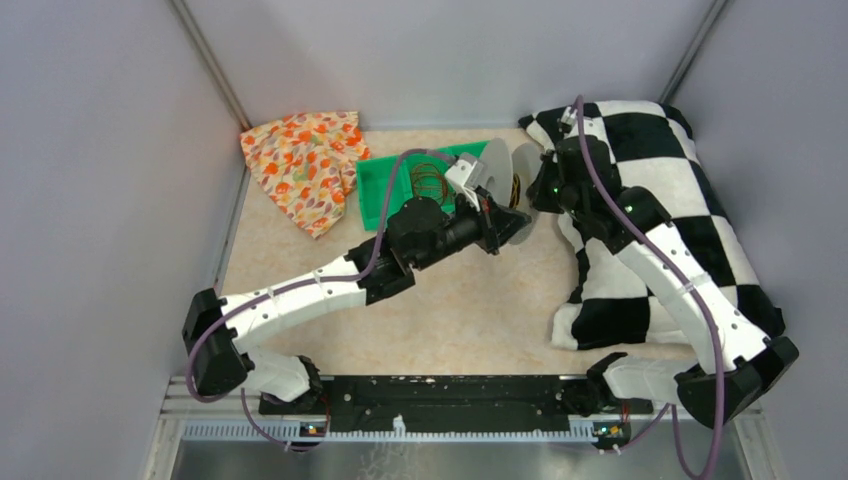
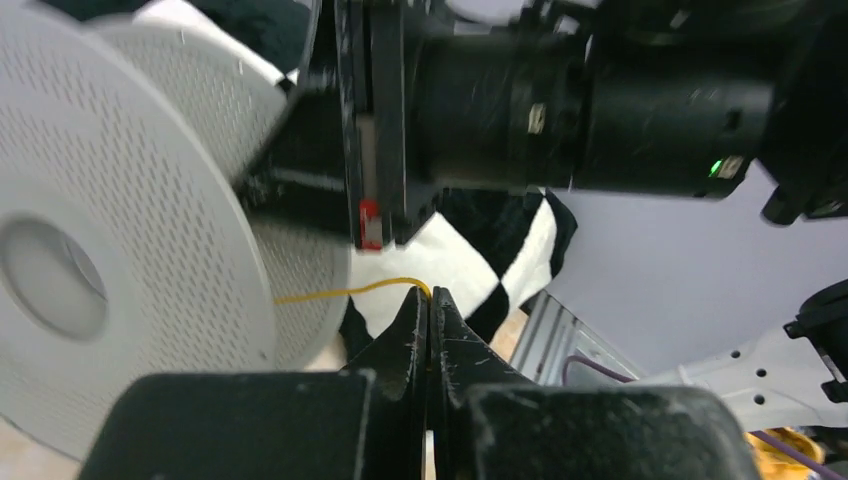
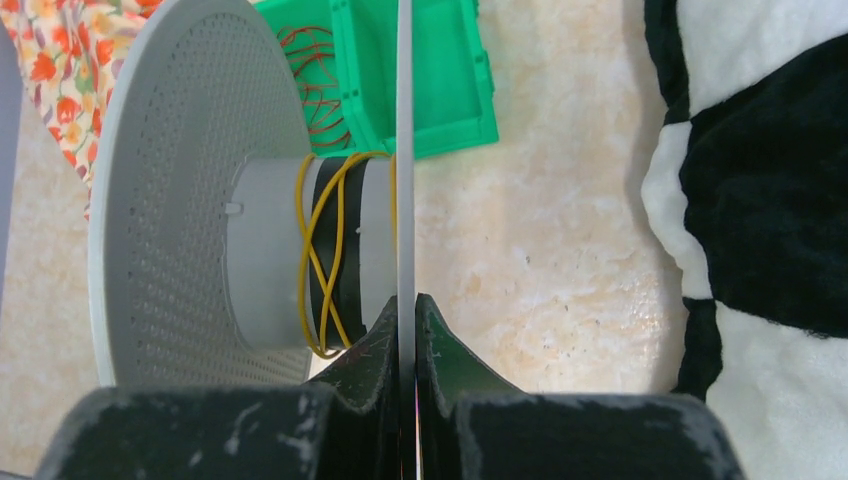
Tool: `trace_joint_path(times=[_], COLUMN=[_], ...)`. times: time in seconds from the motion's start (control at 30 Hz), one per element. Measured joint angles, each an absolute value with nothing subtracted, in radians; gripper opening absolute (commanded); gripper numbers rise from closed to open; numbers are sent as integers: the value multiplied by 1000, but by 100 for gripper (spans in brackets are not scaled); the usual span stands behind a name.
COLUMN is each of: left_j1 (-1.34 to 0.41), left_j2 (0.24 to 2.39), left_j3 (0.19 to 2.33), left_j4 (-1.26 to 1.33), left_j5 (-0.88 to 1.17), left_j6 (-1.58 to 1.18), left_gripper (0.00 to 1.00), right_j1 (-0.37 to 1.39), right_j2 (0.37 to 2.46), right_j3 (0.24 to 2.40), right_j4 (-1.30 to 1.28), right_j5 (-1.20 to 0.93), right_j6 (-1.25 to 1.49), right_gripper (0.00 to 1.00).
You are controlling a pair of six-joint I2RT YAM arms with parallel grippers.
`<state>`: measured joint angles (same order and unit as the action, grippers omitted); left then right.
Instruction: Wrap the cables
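Observation:
The round spool point(image 3: 170, 180) is held in the air on edge, and a thin yellow cable point(image 3: 325, 260) crosses itself in a few turns round its grey hub. My right gripper point(image 3: 407, 300) is shut on the rim of the spool's near flange point(image 3: 405, 150), seen edge-on. My left gripper point(image 2: 430, 292) is shut on the free yellow cable point(image 2: 340, 292), which runs from its tips leftward behind the perforated flange point(image 2: 130, 230). From above, the left gripper point(image 1: 497, 215) and right gripper point(image 1: 535, 190) meet at the spool point(image 1: 495, 165). More looped cables point(image 1: 428, 180) lie in the green tray.
The green tray point(image 1: 385, 190) sits behind the left arm, with a floral cloth point(image 1: 300, 165) to its left. A black-and-white checkered cushion point(image 1: 680, 200) fills the right side under the right arm. Grey walls close in on three sides.

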<state>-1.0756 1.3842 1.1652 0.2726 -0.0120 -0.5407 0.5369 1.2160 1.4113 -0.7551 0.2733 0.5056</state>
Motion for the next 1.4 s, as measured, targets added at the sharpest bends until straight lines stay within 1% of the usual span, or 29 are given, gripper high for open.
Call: trace_joint_path(times=[0.17, 0.33, 0.47, 0.73, 1.07, 1.2, 1.4], left_j1=[-1052, -1021, -986, -963, -951, -950, -944], left_j2=[1387, 1410, 1412, 1419, 1365, 1318, 1299], left_j3=[1244, 1293, 1312, 1407, 1425, 1425, 1423], left_j4=[189, 127, 97, -65, -262, -286, -285], left_j5=[6, 75, 147, 314, 484, 528, 540], left_j6=[-450, -388, -354, -199, 35, 89, 127], left_gripper=[0, 0, 0, 0, 0, 0, 0], right_j1=[543, 543, 543, 545, 547, 548, 550], right_j2=[1189, 1097, 1033, 989, 983, 968, 918], right_j3=[1369, 1293, 1276, 1280, 1340, 1372, 1374], right_j4=[-770, -799, -849, -928, -1110, -1128, -1119], right_j5=[193, 110, 44, -104, -277, -339, -355], right_j6=[453, 390, 327, 196, 43, 17, 20], right_gripper=[0, 0, 0, 0, 0, 0, 0])
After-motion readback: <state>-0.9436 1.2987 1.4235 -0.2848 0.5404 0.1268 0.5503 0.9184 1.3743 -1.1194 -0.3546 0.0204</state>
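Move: Just below and in front of the left hand, the spool's hub lies some 12 cm ahead, 2 cm left and 8 cm lower; the yellow cable runs to it from those fingers. From the right hand, which grips the right flange's rim, the hub is about 7 cm ahead, 4 cm left and 6 cm down. The green tray lies roughly 20 cm ahead of the right hand, 14 cm left and 27 cm below; the checkered pillow's middle is 6 cm ahead, 33 cm right, 24 cm down. Drawing the spool back about 16 cm by its pinched rim, the right hand swings it some 45 degrees counter-clockwise, dipping slightly and rising again. The left hand, still pinching the yellow cable, eases forward, then back and about 5 cm left, rising slightly while its wrist rolls and tips up, so that the spool passes back beneath the fingers. ##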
